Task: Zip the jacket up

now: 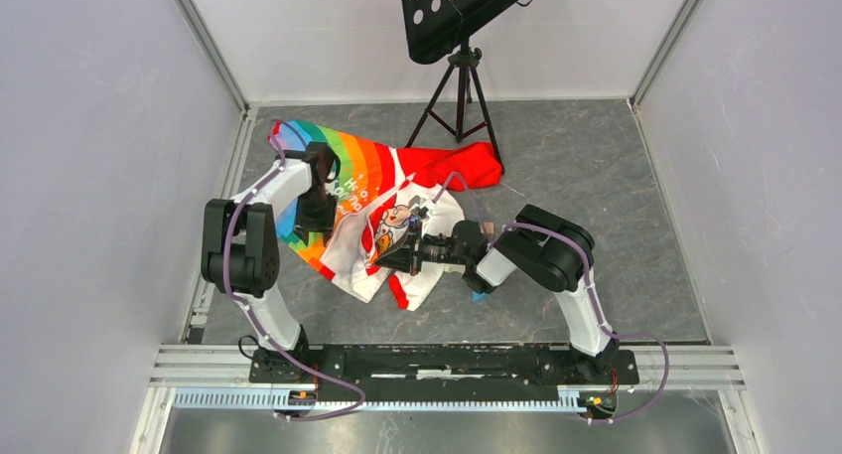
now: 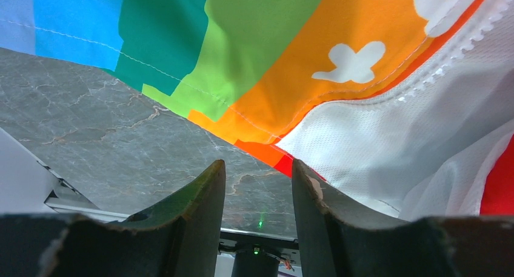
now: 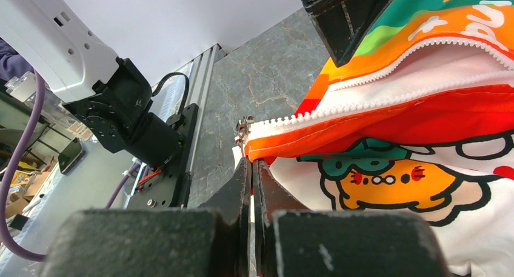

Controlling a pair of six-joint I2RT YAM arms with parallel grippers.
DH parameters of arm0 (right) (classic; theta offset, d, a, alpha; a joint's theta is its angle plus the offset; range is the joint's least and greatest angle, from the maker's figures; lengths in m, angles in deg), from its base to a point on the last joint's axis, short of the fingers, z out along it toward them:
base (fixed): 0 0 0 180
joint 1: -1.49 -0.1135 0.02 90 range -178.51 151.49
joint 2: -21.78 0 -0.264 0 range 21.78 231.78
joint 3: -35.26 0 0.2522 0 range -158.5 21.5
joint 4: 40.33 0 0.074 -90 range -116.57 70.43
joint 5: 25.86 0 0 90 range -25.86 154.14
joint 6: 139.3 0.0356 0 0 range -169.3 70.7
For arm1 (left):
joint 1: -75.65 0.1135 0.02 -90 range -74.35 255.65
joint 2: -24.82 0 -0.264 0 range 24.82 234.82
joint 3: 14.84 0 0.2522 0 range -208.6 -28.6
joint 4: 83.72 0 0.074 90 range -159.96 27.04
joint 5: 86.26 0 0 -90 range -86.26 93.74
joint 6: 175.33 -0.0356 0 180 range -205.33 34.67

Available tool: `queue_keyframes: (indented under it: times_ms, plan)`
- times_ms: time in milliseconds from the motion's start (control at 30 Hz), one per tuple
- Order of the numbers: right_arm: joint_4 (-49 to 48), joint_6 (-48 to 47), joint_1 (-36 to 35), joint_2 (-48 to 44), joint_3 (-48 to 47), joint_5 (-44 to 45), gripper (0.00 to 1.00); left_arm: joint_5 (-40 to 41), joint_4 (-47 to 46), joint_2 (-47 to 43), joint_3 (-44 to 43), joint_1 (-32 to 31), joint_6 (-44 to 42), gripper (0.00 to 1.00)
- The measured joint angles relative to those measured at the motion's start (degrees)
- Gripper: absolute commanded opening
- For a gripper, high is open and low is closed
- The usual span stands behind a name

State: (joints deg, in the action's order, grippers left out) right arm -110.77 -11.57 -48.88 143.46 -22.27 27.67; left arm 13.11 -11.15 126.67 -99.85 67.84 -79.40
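Observation:
The jacket point(image 1: 397, 211) lies crumpled on the grey table, rainbow panel point(image 1: 343, 161) to the left and red sleeve point(image 1: 462, 164) stretched to the back right. My left gripper point(image 1: 317, 219) hangs open over the rainbow panel's near edge. In the left wrist view the left gripper point(image 2: 257, 165) holds nothing and the fabric point(image 2: 315, 59) lies just beyond the fingertips. My right gripper point(image 1: 390, 258) is shut on the jacket's edge beside the zipper's lower end. In the right wrist view the right gripper point(image 3: 251, 162) pinches fabric just under the metal zipper slider point(image 3: 243, 129), and the white zipper teeth point(image 3: 363, 104) run off to the right, unjoined.
A black music stand point(image 1: 459, 86) on a tripod stands at the back, one leg close to the red sleeve. An aluminium rail point(image 1: 447, 360) runs along the near edge. White walls close in on both sides. A small blue object point(image 1: 479, 297) lies under the right arm.

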Motion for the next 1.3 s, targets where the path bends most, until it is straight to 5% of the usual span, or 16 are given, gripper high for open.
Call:
queue_keyframes:
  times_ms: [933, 1300]
  plan:
    - [0.0, 0.0, -0.2, 0.0, 0.0, 0.0, 0.0, 1.0, 0.9, 8.6, -1.6, -1.6, -0.1, 0.46]
    - [0.0, 0.0, -0.2, 0.0, 0.0, 0.0, 0.0, 1.4, 0.9, 9.8, -2.3, -1.7, -0.5, 0.19]
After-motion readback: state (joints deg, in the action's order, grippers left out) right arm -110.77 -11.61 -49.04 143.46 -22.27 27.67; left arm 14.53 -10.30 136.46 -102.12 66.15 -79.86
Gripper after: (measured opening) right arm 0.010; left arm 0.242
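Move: The orange hem of the rainbow panel, near its bottom zip corner, lies almost straight under the open left fingers, about 4 cm down. That panel's loose row of zip teeth curves some 3 cm ahead of and 4 cm to the right of the left hand; the zip end held in the right hand's shut fingers is roughly 6 cm back, 13 cm right and 5 cm higher. From the right hand the orange hem is about 6 cm ahead, 13 cm left and 8 cm lower. Downward, about 3.5 cm, the left hand sinks onto the orange hem, its fingertips swinging back towards the base by some 8 degrees; only near the bottom do its fingers begin to close, going from half open to about a quarter, around the cloth by the zip corner. The right hand stays put and keeps its pinch on the raised zip end. ##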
